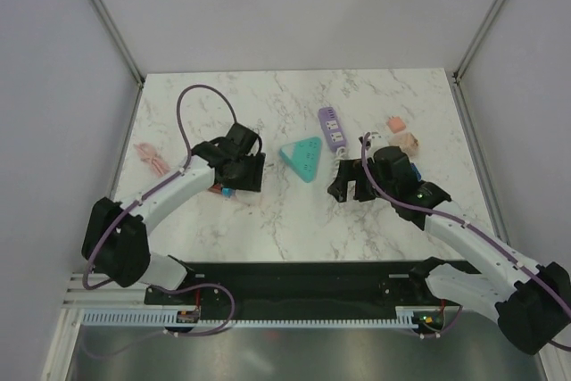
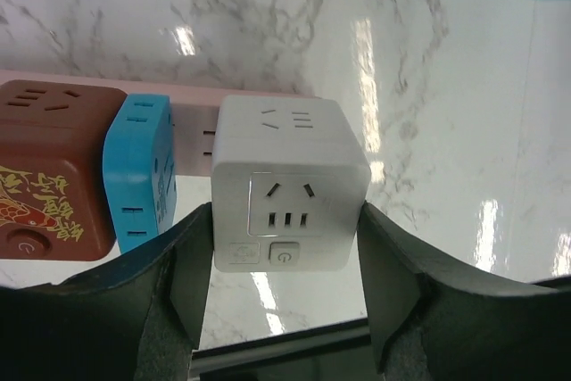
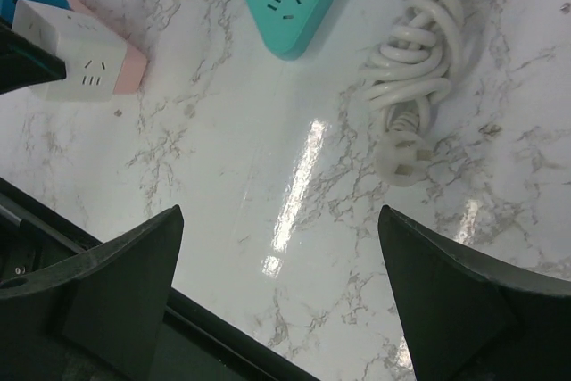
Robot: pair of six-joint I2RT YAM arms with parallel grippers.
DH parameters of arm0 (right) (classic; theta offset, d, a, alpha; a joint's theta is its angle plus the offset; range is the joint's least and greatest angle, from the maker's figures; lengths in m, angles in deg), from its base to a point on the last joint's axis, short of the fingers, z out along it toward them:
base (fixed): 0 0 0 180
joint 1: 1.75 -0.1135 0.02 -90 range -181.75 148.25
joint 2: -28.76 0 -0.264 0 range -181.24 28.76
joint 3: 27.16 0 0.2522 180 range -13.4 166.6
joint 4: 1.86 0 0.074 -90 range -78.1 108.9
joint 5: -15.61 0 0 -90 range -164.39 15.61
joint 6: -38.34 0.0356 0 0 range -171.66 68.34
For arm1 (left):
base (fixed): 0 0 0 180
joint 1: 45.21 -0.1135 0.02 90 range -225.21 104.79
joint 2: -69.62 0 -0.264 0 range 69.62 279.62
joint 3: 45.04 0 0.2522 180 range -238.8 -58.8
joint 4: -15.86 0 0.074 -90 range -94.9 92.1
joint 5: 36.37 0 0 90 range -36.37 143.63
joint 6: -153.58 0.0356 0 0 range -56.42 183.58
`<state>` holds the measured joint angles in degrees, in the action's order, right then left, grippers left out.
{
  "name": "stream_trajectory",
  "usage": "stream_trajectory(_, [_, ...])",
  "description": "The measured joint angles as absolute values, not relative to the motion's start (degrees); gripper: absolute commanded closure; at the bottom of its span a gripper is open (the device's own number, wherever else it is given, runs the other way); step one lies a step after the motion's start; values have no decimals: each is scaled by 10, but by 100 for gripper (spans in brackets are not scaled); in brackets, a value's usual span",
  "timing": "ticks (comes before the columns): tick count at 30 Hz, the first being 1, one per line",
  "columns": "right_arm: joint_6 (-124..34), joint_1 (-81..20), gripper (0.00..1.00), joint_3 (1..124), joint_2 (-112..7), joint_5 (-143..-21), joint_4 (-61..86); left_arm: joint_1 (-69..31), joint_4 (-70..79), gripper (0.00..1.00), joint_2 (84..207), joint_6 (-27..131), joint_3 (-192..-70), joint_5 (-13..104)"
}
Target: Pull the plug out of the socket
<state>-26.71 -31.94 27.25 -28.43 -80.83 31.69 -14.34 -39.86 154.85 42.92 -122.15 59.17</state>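
A white cube plug (image 2: 290, 185) sits plugged into a pink socket strip (image 2: 192, 127), beside a blue cube (image 2: 143, 171) and a brown cube (image 2: 53, 167). My left gripper (image 2: 284, 229) is shut on the white cube plug, one finger pressed against each side. In the top view the left gripper (image 1: 241, 171) covers the strip at centre left. My right gripper (image 1: 352, 186) hovers open over bare marble (image 3: 281, 256), holding nothing. From the right wrist, the white cube plug (image 3: 76, 64) and the pink strip (image 3: 134, 67) show at upper left.
A teal triangular power strip (image 1: 302, 158) lies mid-table, the purple strip's coiled white cable (image 3: 415, 69) beside it. A purple strip (image 1: 331, 127) lies behind it, two pink blocks (image 1: 401, 134) at the right, and a pink cord (image 1: 152, 158) at the far left.
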Motion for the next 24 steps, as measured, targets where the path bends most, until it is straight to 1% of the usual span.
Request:
stream_trajectory(1, [-264,-331,2,272,-291,-805,314,-134,-401,72,1524,420,-1201,588])
stream_trajectory(3, [-259,-356,2,272,-305,-796,307,-118,-406,61,1482,404,-1167,574])
stream_trajectory(4, [-258,-366,2,272,-310,-792,304,-113,-407,51,1467,398,-1156,565])
stream_trajectory(6, [-253,-393,2,272,-327,-780,294,-110,-408,41,1439,389,-1136,550])
stream_trajectory(7, [-250,-407,2,272,-337,-773,290,-110,-409,32,1431,387,-1131,545])
stream_trajectory(10, [-249,-447,2,273,-364,-754,283,-111,-406,22,1418,383,-1124,537])
stream_trajectory(12, [-249,-466,2,274,-378,-748,278,-112,-406,19,1408,377,-1122,526])
stream_trajectory(13, [-250,-470,2,274,-382,-745,275,-112,-406,15,1400,375,-1121,518])
stream_trajectory(16, [-255,-471,2,274,-385,-738,268,-112,-401,9,1379,373,-1121,500])
stream_trajectory(19, [-267,-471,2,277,-385,-737,261,-112,-399,8,1366,371,-1121,489])
stream_trajectory(21, [-278,-474,2,280,-385,-744,251,-112,-401,10,1348,366,-1122,491])
stream_trajectory(24, [-305,-494,2,288,-394,-748,231,-115,-416,12,1292,349,-1127,527])
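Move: The white plug is already pinched between the left fingers, its middle about level with the hand point. The blue plug is about 5 cm to its left and the brown plug some 11 cm to its left, both about 1 cm farther out; the teal socket is about 13 cm ahead and 16 cm right of the left hand. From the open right hand, the white plug is roughly 29 cm left, 2 cm ahead and 6 cm below; the white cord coil is 12 cm ahead, 1 cm left and 8 cm below. Still gripping the white plug, the left hand drags it with its strip back towards the near table edge by about 6 cm, then opens, lets go and rises some 6 cm above it, fingertips swinging about 15 degrees to the right. The wide-open right hand travels about 8 cm left towards the white plug, drifting slightly back, dipping then partly rising, and turning counter-clockwise without touching anything. ##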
